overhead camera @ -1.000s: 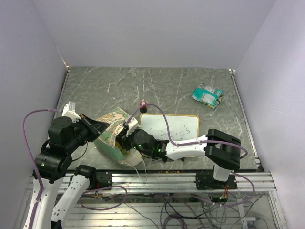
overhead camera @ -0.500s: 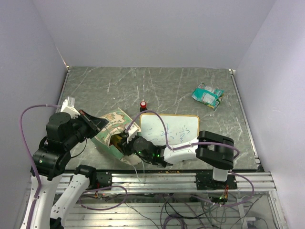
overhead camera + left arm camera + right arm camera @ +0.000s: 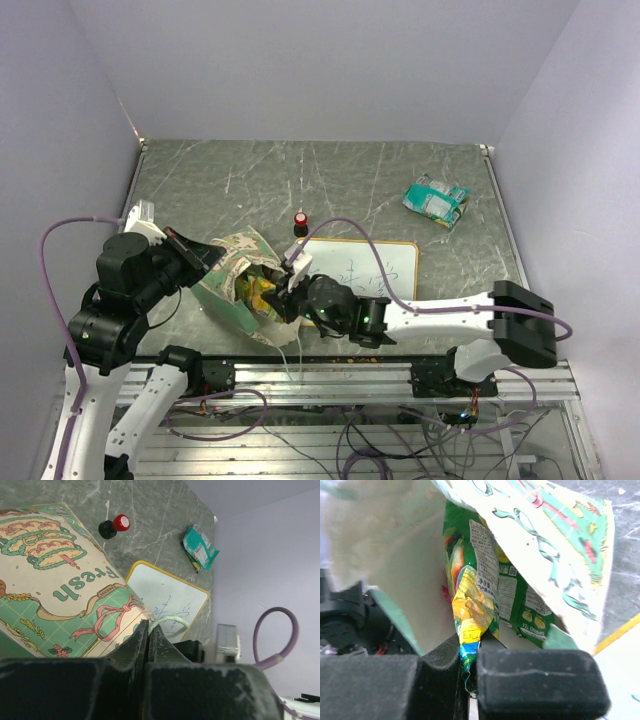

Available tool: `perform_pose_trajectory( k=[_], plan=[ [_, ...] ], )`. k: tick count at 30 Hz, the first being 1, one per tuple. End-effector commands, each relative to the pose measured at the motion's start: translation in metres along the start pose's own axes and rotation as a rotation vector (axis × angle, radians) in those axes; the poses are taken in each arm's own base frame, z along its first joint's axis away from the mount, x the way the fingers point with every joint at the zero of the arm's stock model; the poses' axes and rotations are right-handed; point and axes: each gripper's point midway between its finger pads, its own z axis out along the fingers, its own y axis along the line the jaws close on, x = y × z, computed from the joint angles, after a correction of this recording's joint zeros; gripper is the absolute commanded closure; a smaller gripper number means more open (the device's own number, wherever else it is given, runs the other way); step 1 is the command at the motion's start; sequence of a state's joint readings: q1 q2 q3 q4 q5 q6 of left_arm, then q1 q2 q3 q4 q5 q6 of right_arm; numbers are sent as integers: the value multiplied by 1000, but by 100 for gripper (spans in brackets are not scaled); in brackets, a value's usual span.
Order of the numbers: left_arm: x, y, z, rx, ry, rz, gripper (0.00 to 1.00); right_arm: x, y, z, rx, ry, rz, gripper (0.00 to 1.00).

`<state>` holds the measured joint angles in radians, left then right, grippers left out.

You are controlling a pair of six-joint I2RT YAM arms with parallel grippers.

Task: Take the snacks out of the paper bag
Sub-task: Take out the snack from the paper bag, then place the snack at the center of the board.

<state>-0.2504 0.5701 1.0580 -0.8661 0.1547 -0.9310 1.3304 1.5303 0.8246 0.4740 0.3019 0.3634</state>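
The paper bag [image 3: 235, 270] lies on its side at the near left, mouth toward the right; it also fills the left wrist view [image 3: 55, 595] and the right wrist view [image 3: 555, 540]. My left gripper [image 3: 148, 630] is shut on the bag's string handle [image 3: 170, 621]. My right gripper [image 3: 472, 650] is at the bag's mouth, shut on a yellow-green snack packet [image 3: 472, 605], also seen in the top view [image 3: 262, 293]. More green packets [image 3: 530, 610] lie inside the bag. One green-and-white packet [image 3: 436, 201] lies on the table at the far right.
A wood-framed whiteboard [image 3: 375, 265] lies just right of the bag, under the right arm. A small red-topped black knob [image 3: 300, 222] stands behind it. The table's near edge and metal rail run just below the bag.
My right gripper has drawn back to the right from inside the bag, pulling the yellow-green packet to the mouth. The bag's mouth has opened wider. The left gripper keeps its hold.
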Motion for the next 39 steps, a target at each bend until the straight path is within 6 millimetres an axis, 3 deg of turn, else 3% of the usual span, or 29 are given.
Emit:
perform_pose_trajectory(
  k=[1, 6, 9, 17, 23, 28, 32, 36, 39],
  plan=[
    [-21, -11, -5, 3, -77, 29, 93, -23, 4, -24, 15, 51, 77, 100],
    [-26, -7, 3, -53, -64, 59, 93, -37, 14, -52, -51, 127, 31, 100],
    [-30, -6, 6, -68, -70, 66, 93, -51, 10, -69, -29, 152, -9, 100],
    [-37, 5, 17, -167, -62, 93, 93, -100, -19, -126, 111, 266, -181, 100],
    [-40, 10, 24, -212, -51, 97, 93, -134, -52, -172, 250, 169, -193, 100],
    [-37, 8, 24, -200, -36, 99, 93, -173, -100, -212, 515, -16, -121, 100],
    [-35, 6, 23, -176, -30, 109, 93, -207, -135, -223, 678, -97, -177, 100],
    [-35, -2, 21, -132, -33, 115, 93, -233, -203, -209, 736, -75, -172, 100],
    [-32, -4, 22, -116, -17, 122, 93, -228, -271, -193, 798, 2, -87, 100]
  ],
)
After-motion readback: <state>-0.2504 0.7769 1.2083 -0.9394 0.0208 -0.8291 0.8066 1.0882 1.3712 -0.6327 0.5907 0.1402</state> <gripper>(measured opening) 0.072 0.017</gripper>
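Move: At the bag's mouth, the right hand already holds a yellow-green snack; the teal pack at the far right lies roughly 31 cm ahead, 42 cm right and 16 cm below. The paper bag's middle is some 7 cm ahead, 7 cm left, 8 cm below; the whiteboard about 13 cm ahead, 20 cm right. From the left hand, which grips a bag handle, the bag's middle is about 4 cm ahead, 5 cm right, 22 cm below. Pulling the pinched snack out of the bag, the right hand rises and draws right, at first easing back a little, then sweeps fast right and forward towards the teal pack, some 28 cm right and 19 cm up in all, turning clockwise about 40 degrees. The left hand keeps its handle and shifts about 4 cm forward, rolling slightly. ##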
